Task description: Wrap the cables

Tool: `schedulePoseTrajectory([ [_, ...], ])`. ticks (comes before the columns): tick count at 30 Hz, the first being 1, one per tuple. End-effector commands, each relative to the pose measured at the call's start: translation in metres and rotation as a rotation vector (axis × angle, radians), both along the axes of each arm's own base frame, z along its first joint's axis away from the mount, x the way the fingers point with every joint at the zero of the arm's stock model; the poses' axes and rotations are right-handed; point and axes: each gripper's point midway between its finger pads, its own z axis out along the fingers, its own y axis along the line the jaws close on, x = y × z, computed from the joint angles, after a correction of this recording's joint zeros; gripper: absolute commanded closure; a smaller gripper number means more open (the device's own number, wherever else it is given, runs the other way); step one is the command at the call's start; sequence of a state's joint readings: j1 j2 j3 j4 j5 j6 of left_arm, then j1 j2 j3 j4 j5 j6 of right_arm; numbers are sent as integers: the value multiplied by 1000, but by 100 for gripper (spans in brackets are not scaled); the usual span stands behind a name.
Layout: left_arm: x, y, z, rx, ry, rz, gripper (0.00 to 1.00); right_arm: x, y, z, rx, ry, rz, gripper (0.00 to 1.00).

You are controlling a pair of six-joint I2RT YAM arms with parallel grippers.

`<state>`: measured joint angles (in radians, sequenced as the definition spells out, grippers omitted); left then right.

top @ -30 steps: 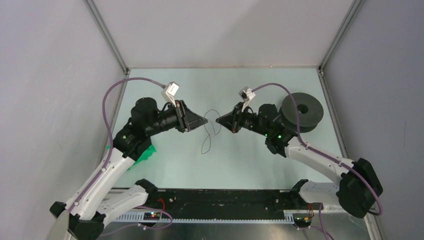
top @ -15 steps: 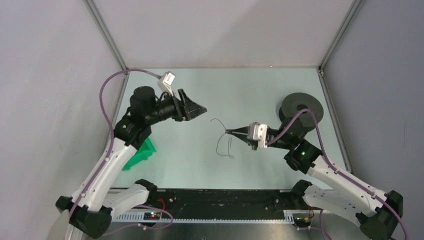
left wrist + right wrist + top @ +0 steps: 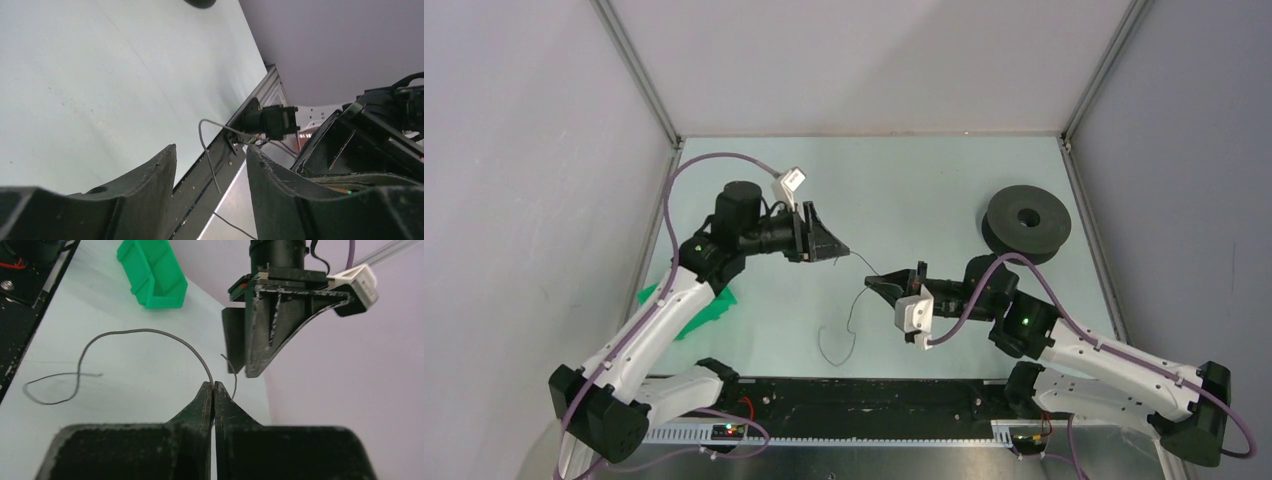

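Observation:
The cable (image 3: 852, 310) is a thin dark wire that curls over the pale green table (image 3: 904, 190). My right gripper (image 3: 872, 285) is shut on it near one end; the right wrist view shows the wire (image 3: 145, 331) pinched at the tips (image 3: 213, 385), arcing left into a loop. A short free end (image 3: 232, 371) sticks up beside the tips. My left gripper (image 3: 840, 250) is open, facing the right one. In its wrist view that free end (image 3: 204, 145) hangs in the gap of the left gripper (image 3: 210, 156), touching neither finger.
A dark grey round spool (image 3: 1025, 222) stands at the back right of the table. A green bin (image 3: 674, 305) sits at the left edge, under the left arm. The black rail (image 3: 864, 395) runs along the near edge, just below the wire's loop.
The left gripper opened, drew back, and now has returned to the wire's free end. The right gripper, still shut on the wire, has carried it toward the near edge and rotated.

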<state>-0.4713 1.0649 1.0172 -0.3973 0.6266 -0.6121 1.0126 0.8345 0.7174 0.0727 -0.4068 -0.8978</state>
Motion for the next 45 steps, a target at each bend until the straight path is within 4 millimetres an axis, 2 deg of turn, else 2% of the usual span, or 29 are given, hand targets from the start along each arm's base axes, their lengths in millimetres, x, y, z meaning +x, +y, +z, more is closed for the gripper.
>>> schedulePoseTrajectory([
  [1, -18, -10, -3, -16, 15, -80, 43, 7, -2, 3, -15, -77, -54, 100],
  [13, -22, -18, -24, -4, 100, -134, 53, -6, 3, -4, -51, -93, -23, 100],
  [16, -21, -19, -26, 0, 111, -131, 59, -9, 3, -6, -57, -93, -14, 100],
  [22, -23, -21, -26, -6, 119, -152, 77, -9, 3, -8, -67, -93, -15, 100],
  [25, -27, -22, -25, -13, 121, -167, 91, -8, 3, -10, -72, -92, -21, 100],
  [31, -32, -21, -26, -20, 135, -177, 99, -8, 2, -8, -66, -102, -25, 100],
  [35, -32, -21, -25, -19, 121, -185, 100, -8, 3, -9, -61, -80, -26, 99],
  [37, -25, -19, -24, -5, 93, -151, 100, -8, 4, -9, -49, -37, -34, 83],
  [40, -11, -13, -9, 1, 24, -83, 100, -6, 5, -13, -22, 65, -64, 67],
  [41, 0, -8, -5, 8, 2, -33, 100, -3, 3, -19, -11, 142, -96, 61],
  [45, 30, 18, 31, 12, -134, 138, 100, 19, -8, -31, 32, 312, -248, 54],
])
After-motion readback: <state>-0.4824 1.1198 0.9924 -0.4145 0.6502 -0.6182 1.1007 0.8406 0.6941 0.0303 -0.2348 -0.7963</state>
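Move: The open left gripper has the cable's short end almost between its fingers: the stretch to pinch is about 1 cm back, 2 cm right and 2 cm below. The closed right gripper, holding the cable, is some 6 cm back and 6 cm right of the left, about 1 cm higher. From the right gripper, that short end lies 5 cm ahead, 4 cm left and 3 cm below; the cable's hanging loop is roughly 11 cm back, 6 cm left and 12 cm below. Bring the left gripper down about 3 cm, back and right some 2 cm each, and shut it fully on the cable's short end while the right keeps its pinch, drifting slightly back and down. Once the left is shut, open the right to a bit under half around the cable, easing it down about 1 cm; finish with the left, still shut, going about 2 cm forward and a little left. ##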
